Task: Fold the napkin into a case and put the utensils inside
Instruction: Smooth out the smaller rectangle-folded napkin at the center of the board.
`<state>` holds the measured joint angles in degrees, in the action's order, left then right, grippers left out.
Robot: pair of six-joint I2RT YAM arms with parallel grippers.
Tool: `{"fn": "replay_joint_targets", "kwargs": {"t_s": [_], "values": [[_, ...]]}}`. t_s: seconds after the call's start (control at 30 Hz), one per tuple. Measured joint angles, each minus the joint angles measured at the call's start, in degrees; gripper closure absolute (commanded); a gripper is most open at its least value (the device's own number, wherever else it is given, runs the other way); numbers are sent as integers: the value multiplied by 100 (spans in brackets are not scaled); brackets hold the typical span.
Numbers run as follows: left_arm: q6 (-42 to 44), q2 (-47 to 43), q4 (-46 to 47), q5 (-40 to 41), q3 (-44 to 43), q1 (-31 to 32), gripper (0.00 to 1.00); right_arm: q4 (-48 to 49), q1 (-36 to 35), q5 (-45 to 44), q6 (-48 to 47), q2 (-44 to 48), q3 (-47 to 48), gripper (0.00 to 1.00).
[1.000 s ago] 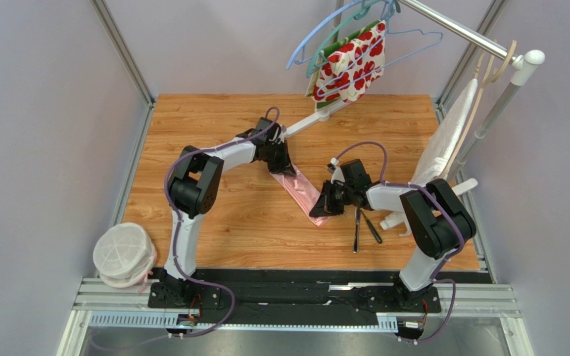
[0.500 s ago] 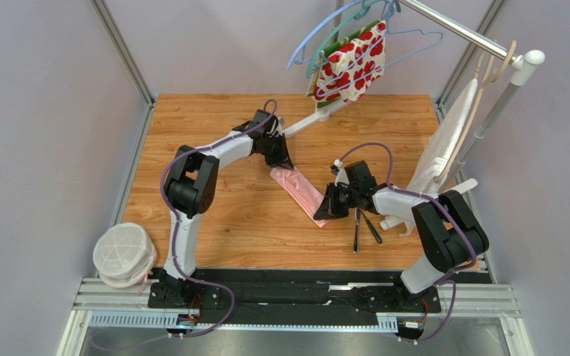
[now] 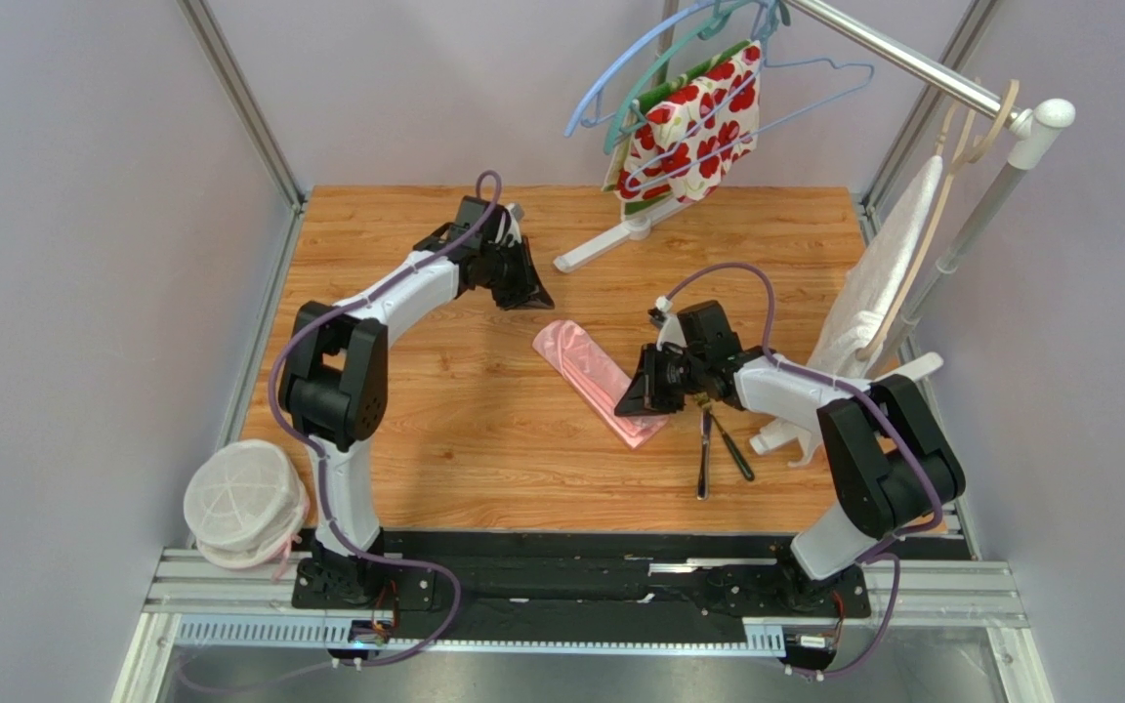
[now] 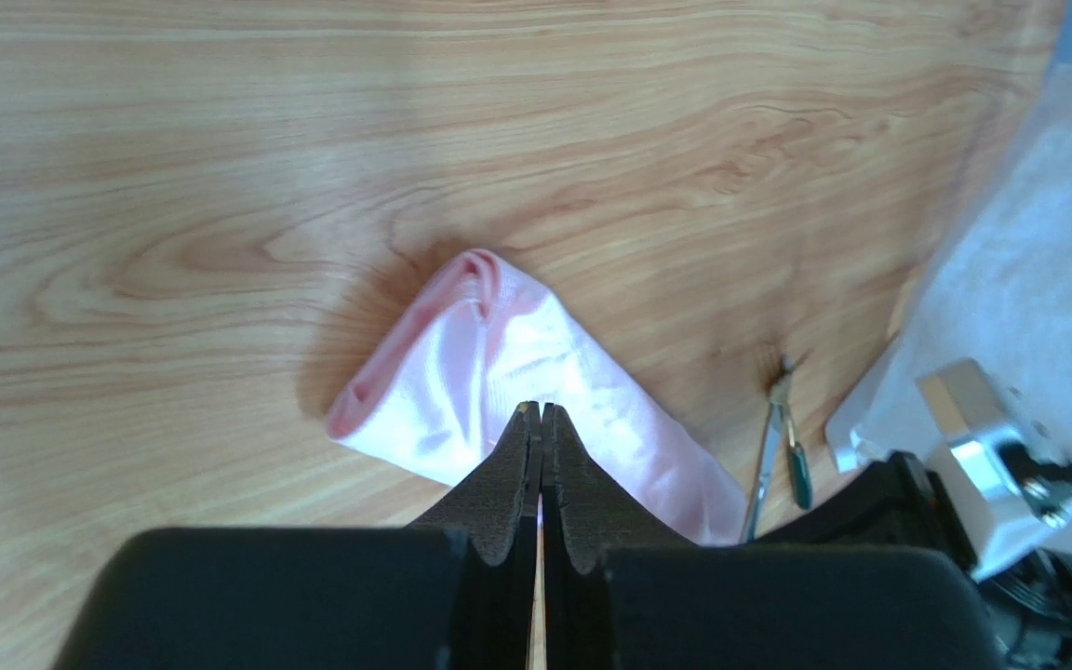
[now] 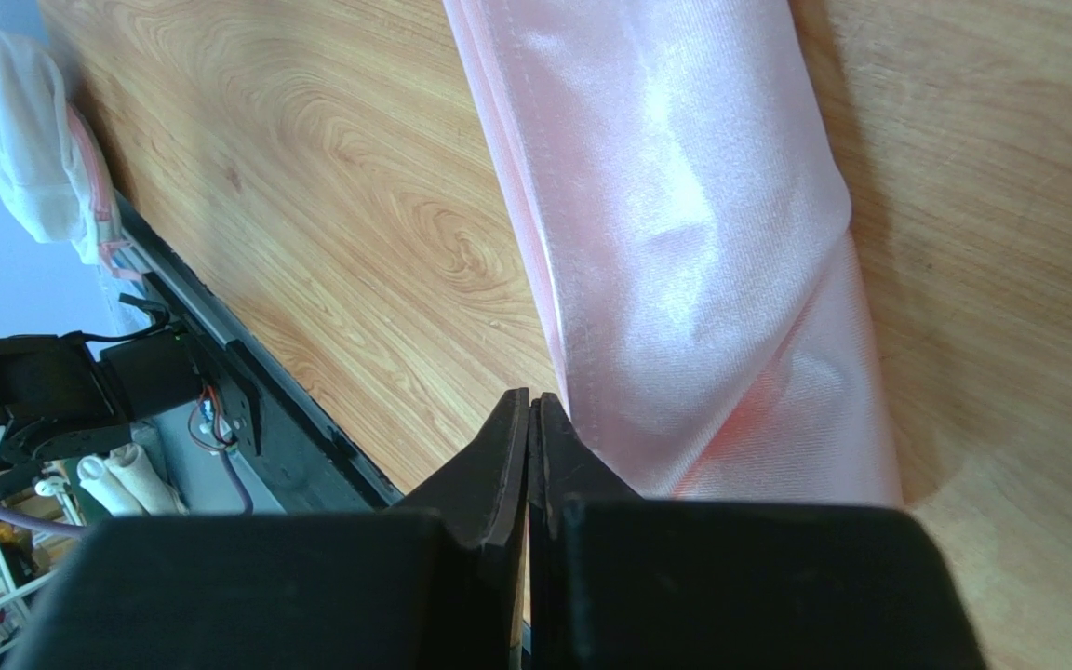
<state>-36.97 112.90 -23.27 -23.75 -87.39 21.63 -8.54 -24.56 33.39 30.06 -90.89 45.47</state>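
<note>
The napkin (image 3: 598,381) lies on the wooden table as a slim light-pink folded case, running diagonally (image 4: 500,356) (image 5: 682,237). My left gripper (image 3: 536,298) is shut and empty, hanging above the table up and to the left of the napkin's far end (image 4: 542,408). My right gripper (image 3: 630,406) is shut with nothing between its fingers, just beside the edge of the napkin's near end (image 5: 531,401). The utensils (image 3: 705,447) lie side by side on the table right of the napkin's near end, outside it, with a green-handled piece (image 4: 796,468) among them.
A red-and-white floral cloth (image 3: 696,125) hangs on hangers at the back. A white cloth (image 3: 877,286) hangs from the rack on the right, whose foot (image 3: 616,237) reaches onto the table. A white mesh bundle (image 3: 243,501) sits front left by the black rail (image 3: 598,549).
My left gripper let go of the napkin's far end, shut, and drew back up and left. The napkin now lies flat and free. The right gripper barely shifted.
</note>
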Motion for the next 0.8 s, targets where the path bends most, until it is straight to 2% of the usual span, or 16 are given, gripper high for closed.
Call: {"fn": "replay_joint_targets", "kwargs": {"t_s": [0.3,0.37,0.4,0.47,0.5,0.57,0.6,0.8], "values": [[-221,1344,-129,-310,-376,-24,100,-83,-13,-330,-247,-52,-315,100],[-203,1392,-236,-236,-544,-24,100,-181,-35,-411,-315,-66,-321,96],[-181,1379,-275,-133,-573,-24,97,-234,-55,-455,-345,-48,-310,89],[-127,1257,-361,122,-555,-22,92,-494,-136,-621,-448,26,-212,67],[-107,1132,-420,278,-498,-22,87,-675,-186,-730,-501,96,-114,47],[-63,813,-529,481,-361,-22,80,-1010,-304,-964,-656,275,170,30],[-50,584,-544,562,-240,-22,76,-1137,-361,-1104,-706,341,321,24],[-26,-1622,-599,778,903,-22,73,-1563,-782,-2057,-1416,334,1399,13]]}}
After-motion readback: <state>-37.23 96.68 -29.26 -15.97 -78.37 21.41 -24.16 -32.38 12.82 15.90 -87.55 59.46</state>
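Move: From the left hand, the napkin's middle lies about 5 cm back, 7 cm right and 9 cm below; the white rack foot is some 18 cm ahead and 10 cm right of that hand. From the right hand, the napkin's middle is roughly 7 cm ahead, 3 cm left and 4 cm below. The knife lies about 12 cm right and 3 cm back of the right hand, the fork 15 cm right and level with it. Dip the closed left fingers some 8 cm over the napkin's far-left end, then raise them about 13 cm, drawing back and left off it and parting them slightly. Bring the shut right fingers down, right and back by the near-right end, then lift them some 7 cm while reaching forward over the napkin, opening wide and tipping the fingers more steeply down. ##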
